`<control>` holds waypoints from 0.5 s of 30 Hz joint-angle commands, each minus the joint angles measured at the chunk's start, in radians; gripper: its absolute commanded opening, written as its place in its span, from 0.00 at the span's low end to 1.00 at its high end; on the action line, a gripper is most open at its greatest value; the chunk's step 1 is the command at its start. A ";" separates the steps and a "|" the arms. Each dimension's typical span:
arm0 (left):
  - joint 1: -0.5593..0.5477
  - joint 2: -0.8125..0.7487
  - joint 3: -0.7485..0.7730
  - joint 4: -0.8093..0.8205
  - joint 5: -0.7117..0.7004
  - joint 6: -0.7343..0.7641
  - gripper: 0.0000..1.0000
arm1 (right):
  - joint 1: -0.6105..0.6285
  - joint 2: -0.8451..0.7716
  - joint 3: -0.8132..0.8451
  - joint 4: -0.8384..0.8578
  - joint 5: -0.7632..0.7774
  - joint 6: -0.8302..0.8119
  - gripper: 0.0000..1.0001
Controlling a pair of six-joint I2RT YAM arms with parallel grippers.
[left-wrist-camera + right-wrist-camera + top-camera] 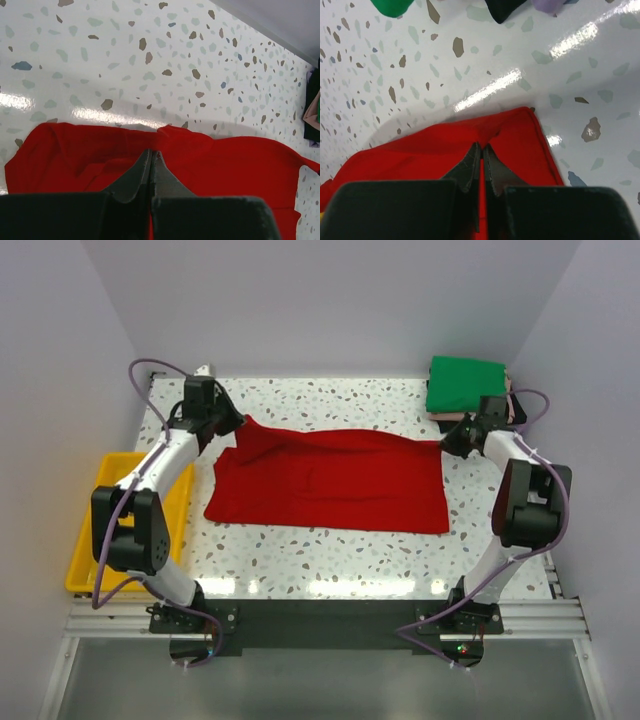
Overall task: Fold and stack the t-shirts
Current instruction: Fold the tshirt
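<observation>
A bright red t-shirt (330,480) lies spread across the middle of the table, stretched between both arms. My left gripper (236,424) is shut on its far left edge; the left wrist view shows the jaws (151,151) pinching a fold of the red t-shirt (240,170). My right gripper (447,441) is shut on the far right corner, and in the right wrist view its jaws (482,145) clamp the red t-shirt (420,150) near the hem. A stack of folded t-shirts with a green one (465,385) on top sits at the back right.
A yellow plastic tray (108,480) hangs off the table's left side behind the left arm. White walls close in the back and sides. Edges of the folded green shirt (392,6) and a dark shirt (502,9) show just beyond the right gripper.
</observation>
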 commanded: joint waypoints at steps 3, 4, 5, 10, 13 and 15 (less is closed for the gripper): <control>0.010 -0.132 -0.085 0.050 0.005 -0.003 0.00 | -0.010 -0.106 -0.075 0.025 -0.018 0.013 0.00; 0.010 -0.157 -0.114 0.047 0.005 -0.007 0.00 | -0.016 -0.115 -0.097 0.013 -0.016 0.016 0.00; 0.010 -0.168 -0.131 0.047 0.008 -0.008 0.00 | -0.021 -0.123 -0.110 0.011 -0.012 0.016 0.00; 0.010 -0.238 -0.247 0.051 0.023 -0.023 0.00 | -0.044 -0.183 -0.177 -0.017 0.002 0.014 0.00; 0.010 -0.264 -0.301 0.054 0.037 -0.033 0.00 | -0.059 -0.207 -0.206 -0.035 0.002 0.004 0.00; 0.010 -0.278 -0.322 0.053 0.039 -0.036 0.00 | -0.065 -0.216 -0.221 -0.038 -0.003 0.002 0.00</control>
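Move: Near the tabletop, both hands hold the red t-shirt's raised far edge. Its near-left corner lies about 16 cm back, 10 cm left and 15 cm below the left hand; its near-right corner is some 18 cm back and 7 cm below the right hand, barely 1 cm to its right. The yellow bin is roughly 30 cm left and 15 cm back of the left hand; the green shirt stack is about 17 cm ahead and 8 cm right of the right hand. Drawing the pinched far edge of the red t-shirt back over its flat part towards the near edge, both hands travel together with fingers still shut, the left about 7 cm and the right about 6 cm. The left first lifts a trifle, then sinks, ending lower by some 2.5 cm; the right comes down only slightly. ##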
